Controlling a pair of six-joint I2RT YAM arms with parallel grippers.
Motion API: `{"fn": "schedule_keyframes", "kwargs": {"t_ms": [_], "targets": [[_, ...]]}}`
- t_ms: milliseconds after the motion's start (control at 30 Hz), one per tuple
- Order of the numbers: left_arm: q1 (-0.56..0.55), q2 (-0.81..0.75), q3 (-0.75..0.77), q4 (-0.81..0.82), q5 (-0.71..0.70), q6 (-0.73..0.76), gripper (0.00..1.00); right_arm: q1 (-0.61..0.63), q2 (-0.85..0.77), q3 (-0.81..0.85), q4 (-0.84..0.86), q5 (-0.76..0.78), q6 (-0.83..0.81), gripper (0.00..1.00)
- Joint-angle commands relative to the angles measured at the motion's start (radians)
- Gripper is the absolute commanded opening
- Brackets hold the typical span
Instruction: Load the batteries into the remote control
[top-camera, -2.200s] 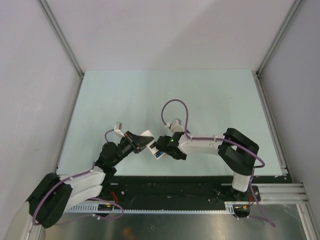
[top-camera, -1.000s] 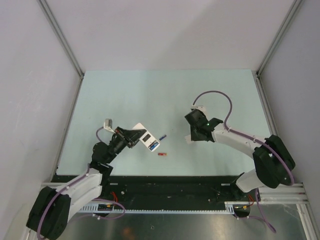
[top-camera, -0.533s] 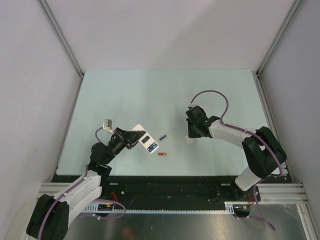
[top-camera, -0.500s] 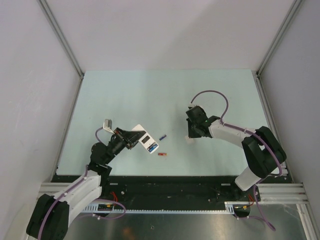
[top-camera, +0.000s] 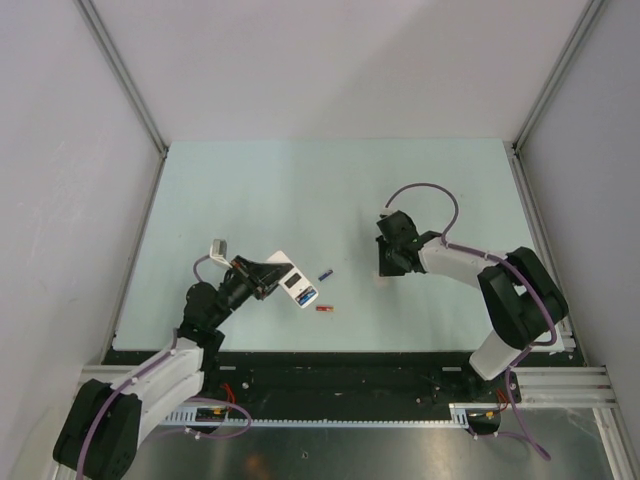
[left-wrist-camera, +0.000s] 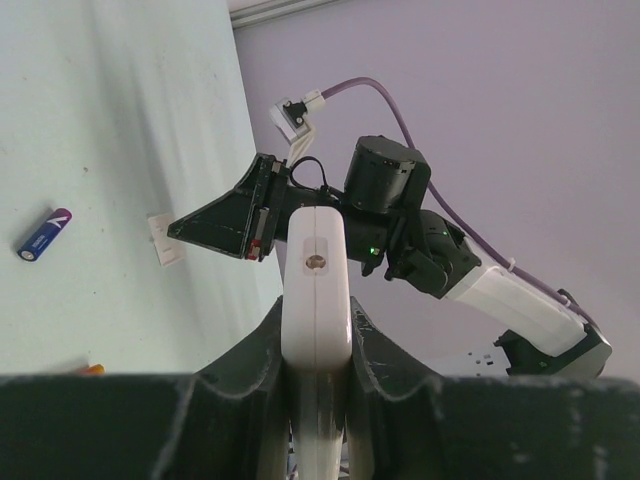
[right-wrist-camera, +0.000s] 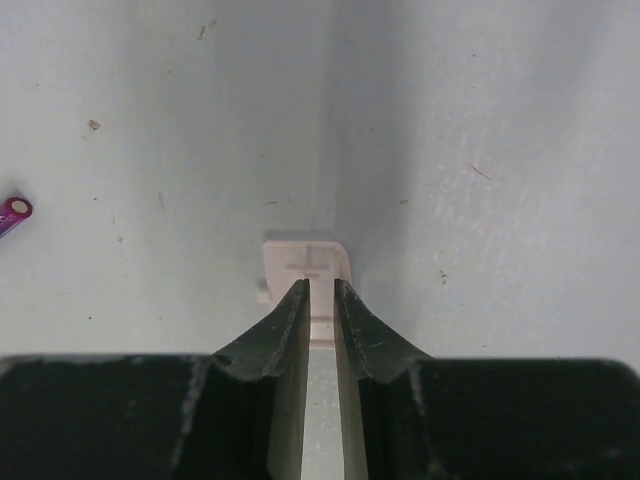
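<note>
My left gripper (top-camera: 268, 276) is shut on the white remote control (top-camera: 291, 282), which shows edge-on between its fingers (left-wrist-camera: 316, 290). A bit of bright blue shows at the remote's near end (top-camera: 308, 297). A dark blue-purple battery (top-camera: 325, 274) (left-wrist-camera: 44, 233) (right-wrist-camera: 12, 213) and a red battery (top-camera: 322, 309) lie on the table just right of the remote. My right gripper (top-camera: 384, 266) (right-wrist-camera: 321, 288) hangs low over a small white cover piece (right-wrist-camera: 308, 258) (left-wrist-camera: 165, 240). Its jaws stand a narrow slit apart with nothing between them.
The pale green table (top-camera: 300, 190) is bounded by grey walls and metal corner posts (top-camera: 514, 148). A black rail (top-camera: 330, 365) runs along the near edge by the arm bases. A purple cable (top-camera: 425, 190) loops above the right wrist.
The right gripper left the remote, swung right to the cover piece on the table, then sank lower and opened its jaws slightly. The left arm drew the remote slightly left. The two loose batteries came into view.
</note>
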Motion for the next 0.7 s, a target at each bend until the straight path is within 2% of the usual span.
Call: {"fn": "schedule_keyframes", "kwargs": {"t_ms": [0, 100, 433, 667], "targets": [[0.008, 0.009, -0.120, 0.028, 0.004, 0.020, 0.00, -0.024, -0.008, -0.015, 0.030, -0.028, -0.016, 0.21], [0.008, 0.016, -0.118, 0.029, 0.001, 0.024, 0.00, -0.024, -0.008, -0.018, 0.037, -0.037, -0.016, 0.25], [0.008, 0.039, -0.107, 0.029, -0.002, 0.033, 0.00, -0.049, -0.031, -0.046, 0.063, -0.060, 0.001, 0.50], [0.008, 0.057, -0.098, 0.029, -0.002, 0.039, 0.00, -0.049, -0.068, -0.054, 0.057, -0.058, -0.005, 0.54]]}}
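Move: The battery cover lies on the table right under my right fingertips, its middle about 1 cm to their left and 1 cm below. Some 14 cm to that hand's left and 2 cm farther out is the purple battery; the orange battery lies about 15 cm left and 7 cm nearer me. From my left hand, which holds the remote, the cover is roughly 24 cm to the right, 6 cm ahead and 16 cm lower. I keep my right hand low over the battery cover, almost in place, and spread its nearly shut fingers to about half open. They end straddling the cover, right fingertip at its right rim and left one clear of its left edge. Meanwhile my left hand keeps its grip on the remote and sinks about 1.5 cm. ##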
